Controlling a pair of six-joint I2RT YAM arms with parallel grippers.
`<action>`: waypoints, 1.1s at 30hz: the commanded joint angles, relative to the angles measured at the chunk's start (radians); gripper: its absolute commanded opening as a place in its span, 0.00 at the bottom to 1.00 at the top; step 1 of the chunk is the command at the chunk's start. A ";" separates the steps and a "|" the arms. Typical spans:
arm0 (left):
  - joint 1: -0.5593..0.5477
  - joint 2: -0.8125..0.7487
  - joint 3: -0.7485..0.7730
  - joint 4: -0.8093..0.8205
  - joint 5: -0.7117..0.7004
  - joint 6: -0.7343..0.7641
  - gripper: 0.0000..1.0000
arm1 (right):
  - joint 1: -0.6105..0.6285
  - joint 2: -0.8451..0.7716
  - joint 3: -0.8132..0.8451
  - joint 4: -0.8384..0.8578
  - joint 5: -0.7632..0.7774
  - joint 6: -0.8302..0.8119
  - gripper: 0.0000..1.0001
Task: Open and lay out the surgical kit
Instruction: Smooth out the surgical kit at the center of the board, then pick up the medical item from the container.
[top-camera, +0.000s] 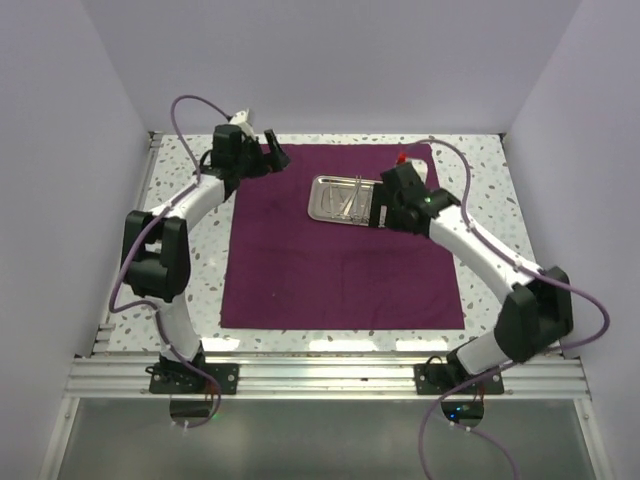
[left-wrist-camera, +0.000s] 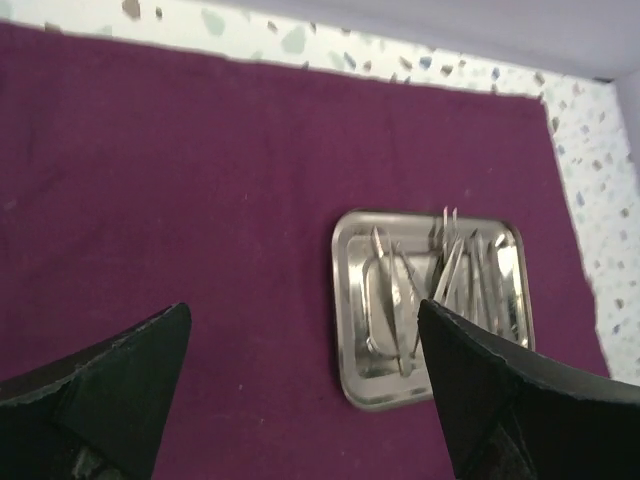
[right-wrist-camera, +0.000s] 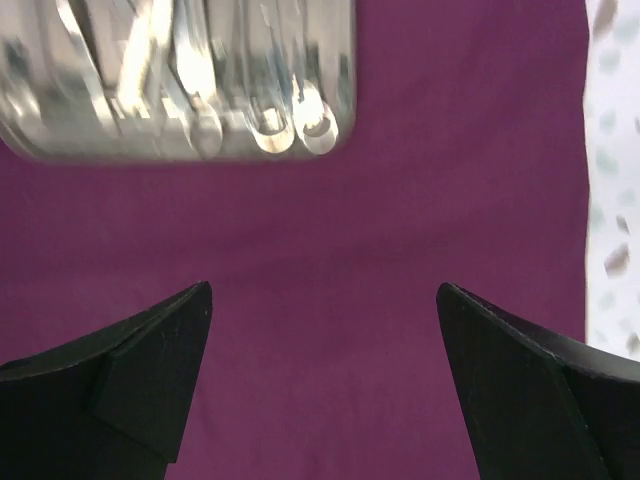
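The dark purple cloth wrap (top-camera: 340, 270) lies spread flat on the table. On its far half sits the small steel tray (top-camera: 340, 200) with thin silver instruments (left-wrist-camera: 445, 275) bunched inside, their ring handles (right-wrist-camera: 292, 125) toward the tray's near long edge. My left gripper (top-camera: 270, 158) hovers open over the cloth's far left corner, left of the tray (left-wrist-camera: 365, 370), with nothing between its fingers (left-wrist-camera: 120, 390). My right gripper (top-camera: 383, 212) is open at the tray's right end. In the right wrist view only bare cloth (right-wrist-camera: 320, 330) shows between its fingers (right-wrist-camera: 150, 370), just short of the tray (right-wrist-camera: 180, 150).
Speckled white tabletop (top-camera: 490, 200) borders the cloth on all sides. White walls close in the left, back and right. An aluminium rail (top-camera: 330, 375) carrying both arm bases runs along the near edge. A small red part (top-camera: 400, 158) shows beside the right wrist.
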 joint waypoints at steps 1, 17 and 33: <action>-0.090 -0.193 -0.110 0.203 -0.128 0.096 1.00 | 0.016 -0.261 -0.161 -0.057 0.111 0.048 0.98; -0.323 0.374 0.758 -0.504 -0.408 0.005 0.56 | 0.016 -0.688 -0.327 -0.210 -0.243 -0.025 0.98; -0.370 0.531 0.763 -0.517 -0.560 0.097 0.48 | 0.014 -0.697 -0.316 -0.325 -0.129 -0.019 0.98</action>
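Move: The leftmost instrument in the tray lies about 15 cm to the left hand's right, 3 cm nearer the base and some 14 cm below; the tray's middle sits another 7 cm right of that instrument. The cloth's far left corner is about 18 cm ahead of the left hand and 12 cm to its left. From the right hand, the leftmost instrument lies roughly 12 cm ahead, 19 cm left and 13 cm below. The leftmost instrument in the tray is what the left hand makes for: drawing back slightly, it arcs up and rightward, then sinks over the tray's left end, ending some 15 cm farther right and 9 cm lower, fingers tipped more steeply down by about 25 degrees and half closed, still above the instrument. The open right hand withdraws back over the cloth, away from the tray, drifting right. ##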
